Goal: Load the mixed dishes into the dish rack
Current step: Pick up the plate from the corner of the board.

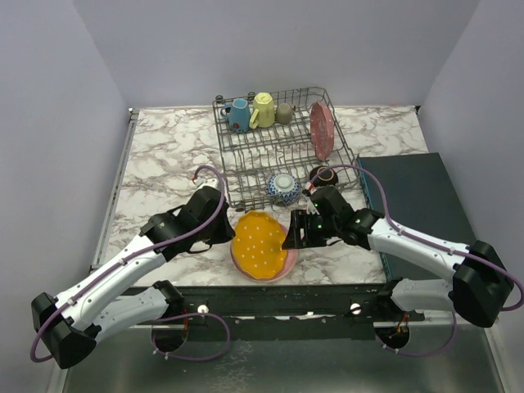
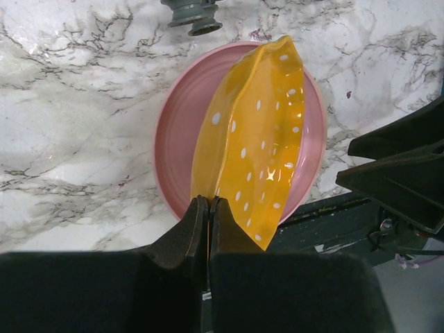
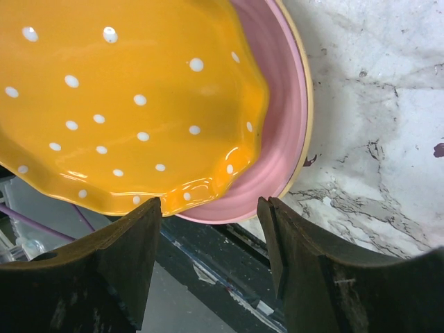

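My left gripper [image 2: 209,202] is shut on the near rim of the scalloped orange-yellow plate [image 2: 257,139], which tilts up off the pink plate [image 2: 177,132] lying flat near the table's front edge. From above, the orange plate [image 1: 258,243] hides most of the pink plate [image 1: 289,263]. My right gripper [image 3: 211,215] stands open just beside both plates' right edge, touching neither; the orange plate [image 3: 118,104] and pink plate [image 3: 281,139] lie ahead of its fingers. The dish rack [image 1: 254,160] holds blue [image 1: 239,115], pale yellow [image 1: 264,109] and grey-beige [image 1: 284,113] mugs, a standing pink plate [image 1: 322,129], a blue-white bowl [image 1: 284,187] and a dark brown bowl [image 1: 324,175].
A dark flat rectangular box [image 1: 417,201] lies at the table's right side. The black front rail [image 1: 327,299] runs just below the plates. Grey walls close in the marble table [image 1: 164,155] at the back and sides.
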Robot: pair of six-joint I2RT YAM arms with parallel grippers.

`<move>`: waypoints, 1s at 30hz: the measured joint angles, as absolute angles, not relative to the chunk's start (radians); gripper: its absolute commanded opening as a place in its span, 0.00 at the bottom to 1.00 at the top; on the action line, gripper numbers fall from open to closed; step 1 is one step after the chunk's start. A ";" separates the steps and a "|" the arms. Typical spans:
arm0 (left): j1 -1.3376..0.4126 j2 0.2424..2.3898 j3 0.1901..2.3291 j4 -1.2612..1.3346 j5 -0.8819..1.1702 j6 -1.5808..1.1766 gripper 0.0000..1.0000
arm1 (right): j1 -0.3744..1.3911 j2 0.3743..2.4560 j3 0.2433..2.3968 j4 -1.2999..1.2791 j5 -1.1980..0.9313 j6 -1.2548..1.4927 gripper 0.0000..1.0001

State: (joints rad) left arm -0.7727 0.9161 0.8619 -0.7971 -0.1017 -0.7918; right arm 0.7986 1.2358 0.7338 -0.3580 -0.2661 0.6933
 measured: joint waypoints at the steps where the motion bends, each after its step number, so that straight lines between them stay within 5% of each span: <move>1: -0.773 0.914 0.862 -0.801 -0.102 -0.792 0.00 | 0.799 1.236 0.733 -0.358 -0.263 0.696 0.67; 30: -0.773 0.897 0.795 -0.867 -0.187 -0.906 0.00 | 0.799 1.493 0.747 -0.151 -0.263 0.716 0.66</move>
State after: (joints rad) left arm -0.7727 0.8974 0.7952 -0.8673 -0.1871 -0.9058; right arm 0.7986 1.4929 0.7467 -0.1513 -0.2634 0.7158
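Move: The orange plate, its left rim held up by my left hand, has its middle some 7 cm to the left of my open right hand, 3 cm nearer me and about 3 cm lower. The pink plate lies right under it, about 7 cm below that hand. The patterned bowl stands 12 cm ahead and 1 cm left of the right hand, the dark bowl 15 cm ahead and 10 cm right. From my left hand the orange plate's middle is about 7 cm right, 3 cm back and 6 cm down. I sink my open right hand about 5 cm, also easing it forward and left over the orange plate's free right rim, until its fingers straddle that rim, still unclosed. My left hand keeps its pinch on the left rim and brings that side some 3 cm down and 2.5 cm left, turning slightly counter-clockwise. ##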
